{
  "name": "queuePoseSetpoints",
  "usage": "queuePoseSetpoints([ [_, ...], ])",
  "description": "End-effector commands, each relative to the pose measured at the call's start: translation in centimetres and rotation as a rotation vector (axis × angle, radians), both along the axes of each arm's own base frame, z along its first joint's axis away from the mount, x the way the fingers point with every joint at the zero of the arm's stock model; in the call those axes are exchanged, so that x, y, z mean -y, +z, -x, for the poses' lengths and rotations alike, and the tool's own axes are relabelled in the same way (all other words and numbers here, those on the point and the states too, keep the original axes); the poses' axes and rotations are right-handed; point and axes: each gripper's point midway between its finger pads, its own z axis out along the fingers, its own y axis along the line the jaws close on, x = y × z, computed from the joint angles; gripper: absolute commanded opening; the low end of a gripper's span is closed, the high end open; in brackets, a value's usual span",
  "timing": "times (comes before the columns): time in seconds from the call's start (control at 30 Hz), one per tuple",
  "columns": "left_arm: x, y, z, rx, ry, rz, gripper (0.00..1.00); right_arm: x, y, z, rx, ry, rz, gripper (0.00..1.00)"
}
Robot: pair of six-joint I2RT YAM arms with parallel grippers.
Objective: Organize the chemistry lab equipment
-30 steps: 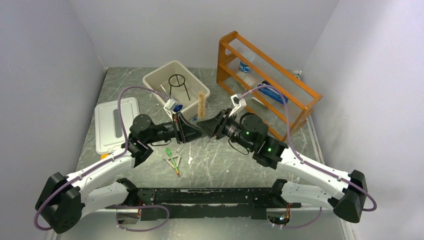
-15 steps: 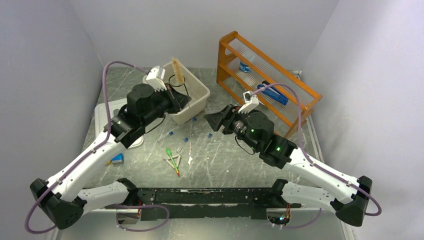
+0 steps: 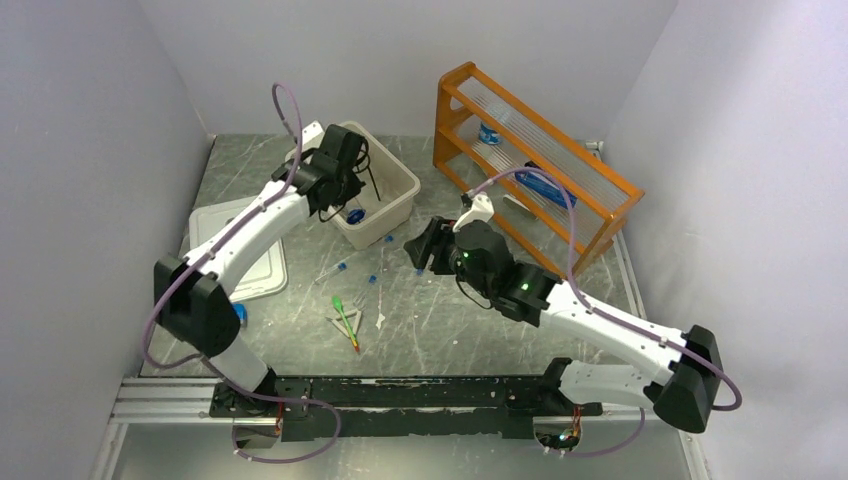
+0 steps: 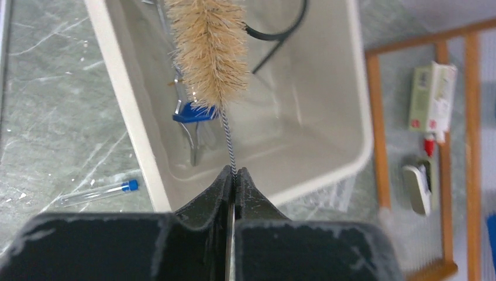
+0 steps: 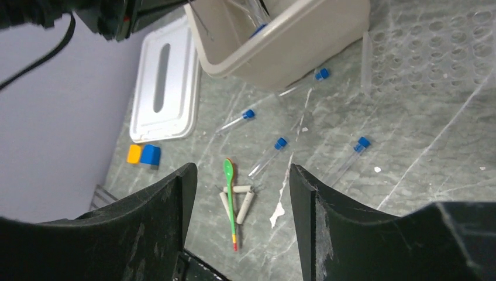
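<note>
My left gripper (image 4: pixel 234 174) is shut on the twisted wire handle of the brush (image 4: pixel 207 52). It holds the tan bristles inside the beige bin (image 4: pixel 137 146), over the black wire ring stand (image 4: pixel 281 29) and a blue-tipped tool (image 4: pixel 192 114). In the top view the left gripper (image 3: pixel 342 190) hangs over the bin (image 3: pixel 400 195). My right gripper (image 5: pixel 241 172) is open and empty above the table, also seen from above (image 3: pixel 418 248). Below it lie a green dropper (image 5: pixel 230 199) and several blue-capped test tubes (image 5: pixel 269 155). The clear tube rack (image 5: pixel 433 52) lies to the right of the bin.
The orange wooden shelf rack (image 3: pixel 530 165) stands at the back right. A white lid (image 3: pixel 235 250) lies left of the bin, with small orange and blue blocks (image 5: pixel 143 154) in front of it. Short beige rods (image 5: pixel 241 202) lie by the dropper.
My left arm has carried the brush from the table's middle back, and now holds it down in the bin. My right gripper has come down a little and hangs open.
</note>
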Motion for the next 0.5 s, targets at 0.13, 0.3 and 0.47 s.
queuePoseSetpoints([
  [0.13, -1.8, -3.4, -3.1, -0.115, 0.136, 0.005, 0.05, -2.0, -1.9, -0.2, -0.021, 0.071, 0.048, 0.62],
  [0.3, -1.9, -6.3, -4.1, -0.182, 0.153, -0.011, 0.05, -2.6, -2.7, -0.3, -0.030, 0.089, 0.055, 0.62],
  [0.47, -1.5, -9.1, -4.5, -0.250, 0.139, 0.002, 0.06, -2.7, -3.4, -0.4, -0.042, 0.084, 0.057, 0.62],
])
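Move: The bin, where the brush in the left fingers is being taken, has its middle about 8 cm ahead of that hand, 2 cm left and 14 cm down. Inside, the blue bulb lies 5 cm ahead, 2 cm left and 18 cm below, the tripod ring 12 cm straight ahead and 11 cm below. The empty right hand has a blue-capped tube about 4 cm straight ahead and 22 cm below, the middle tube 3 cm ahead and 9 cm left, equally low. The brush, still pinched by its wire handle with the bristles foremost, is lowered into the bin towards the blue bulb: the left hand sinks some 8 cm while reaching 4 cm forward, tipping about 10 degrees further down and turning slightly counter-clockwise. The right hand, staying open, sinks 4 cm towards the tubes and drifts 2 cm left. ##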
